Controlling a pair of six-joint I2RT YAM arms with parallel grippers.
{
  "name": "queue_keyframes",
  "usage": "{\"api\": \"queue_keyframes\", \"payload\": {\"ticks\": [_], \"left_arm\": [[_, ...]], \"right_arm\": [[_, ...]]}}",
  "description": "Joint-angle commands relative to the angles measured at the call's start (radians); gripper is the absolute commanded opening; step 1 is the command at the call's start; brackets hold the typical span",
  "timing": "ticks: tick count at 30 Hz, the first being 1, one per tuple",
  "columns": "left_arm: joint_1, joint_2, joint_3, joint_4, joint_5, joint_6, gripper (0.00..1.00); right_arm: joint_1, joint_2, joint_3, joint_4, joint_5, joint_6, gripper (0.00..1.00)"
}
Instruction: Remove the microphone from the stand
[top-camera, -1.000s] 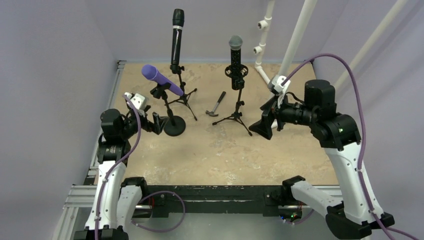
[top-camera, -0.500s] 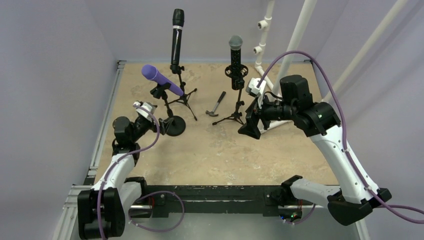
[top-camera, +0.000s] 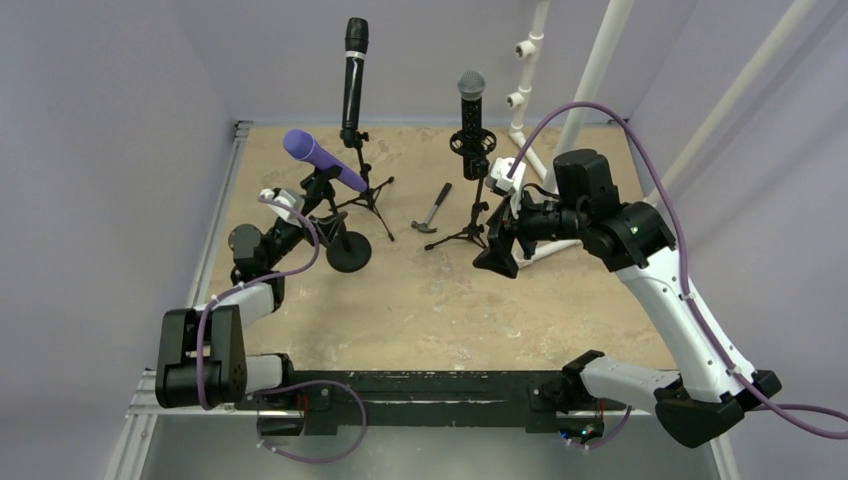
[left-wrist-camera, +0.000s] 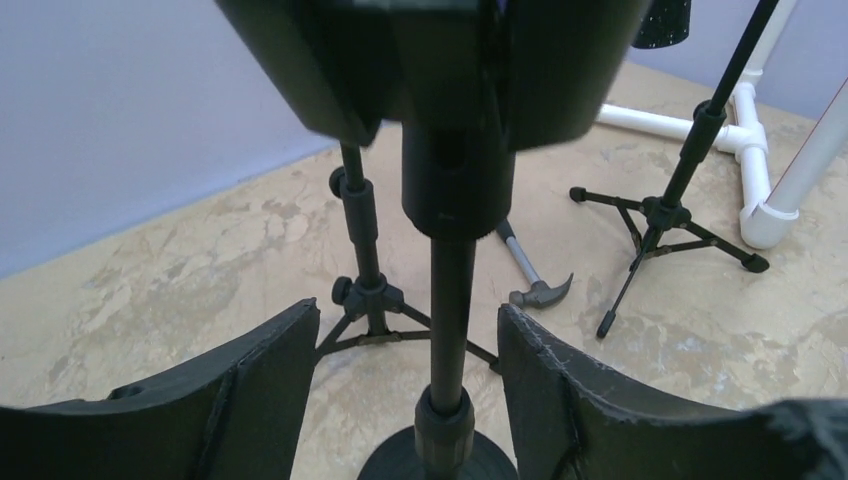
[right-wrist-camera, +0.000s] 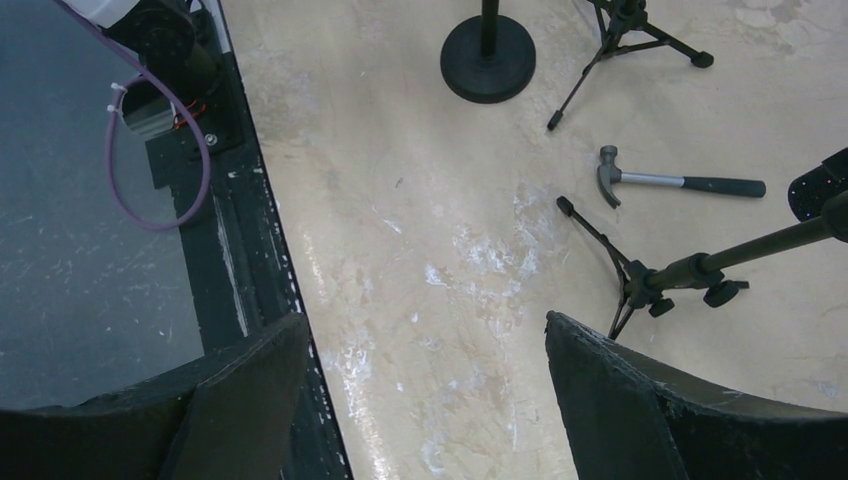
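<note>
A purple microphone (top-camera: 322, 160) lies tilted in the clip of a round-base stand (top-camera: 349, 252). A tall black microphone (top-camera: 354, 70) and a grey-headed microphone (top-camera: 471, 100) stand upright on tripod stands behind and to the right. My left gripper (top-camera: 318, 228) is open, its fingers either side of the round-base stand's pole (left-wrist-camera: 450, 320) well above the base, not touching it. The clip and the microphone's underside loom blurred at the top of the left wrist view. My right gripper (top-camera: 497, 255) is open and empty, beside the legs of the grey-headed microphone's tripod (right-wrist-camera: 670, 275).
A small hammer (top-camera: 432, 212) lies on the table between the stands and also shows in the right wrist view (right-wrist-camera: 660, 183). White pipe frames (top-camera: 525, 140) rise at the back right. The table's black front rail (right-wrist-camera: 240, 250) shows on the left in the right wrist view.
My left arm has reached forward and brought its open gripper around the round-base stand's pole. My right gripper has shifted left, close to the grey-headed microphone's tripod.
</note>
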Motion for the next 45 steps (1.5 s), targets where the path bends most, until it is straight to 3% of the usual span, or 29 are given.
{"api": "queue_keyframes", "payload": {"ticks": [1, 10, 19, 25, 30, 38, 45], "left_arm": [[-0.004, 0.038, 0.06, 0.216, 0.064, -0.097, 0.61], [-0.032, 0.092, 0.086, 0.235, 0.114, -0.099, 0.35], [-0.032, 0.094, 0.077, 0.249, 0.159, -0.132, 0.0], [-0.033, 0.032, 0.055, 0.232, 0.265, -0.204, 0.0], [-0.063, -0.057, 0.039, 0.172, 0.35, -0.244, 0.0], [-0.239, -0.167, 0.016, 0.08, 0.365, -0.21, 0.0], [-0.355, -0.096, 0.072, 0.084, 0.335, -0.184, 0.0]], "right_arm": [[0.009, -0.004, -0.002, 0.033, 0.005, -0.026, 0.85], [0.012, 0.003, -0.016, 0.042, 0.016, -0.031, 0.84], [0.014, -0.004, -0.024, 0.042, 0.025, -0.03, 0.83], [0.016, -0.001, 0.004, 0.041, 0.027, 0.011, 0.81], [0.025, 0.003, 0.006, 0.047, 0.017, -0.002, 0.86], [0.06, 0.06, 0.034, 0.07, -0.022, -0.022, 0.88], [0.117, 0.131, 0.071, 0.106, -0.013, -0.064, 0.89]]}}
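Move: The stand under the purple microphone has its thin pole already between the left hand's open fingers, about 2 cm right and 1 cm ahead of the hand point; the microphone sits some 10 cm above the hand, 3 ahead, 2 right. On the table roughly 18 cm below, the black microphone's tripod is about 15 cm ahead and 8 right, the hammer 13 ahead and 26 right. From the right hand, the purple microphone lies about 30 cm left, 18 ahead, near its height. The purple microphone's stand is pinched by its pole just under the collar as the left hand eases a couple of centimetres right and up and shuts its fingers. Keeping that grip, the left hand draws the stand back about 12 cm and right about 10, towards the right hand, turning some 30 degrees clockwise. Late on, the right hand, fingers open, moves about 3 cm left and slightly down towards the microphone. ##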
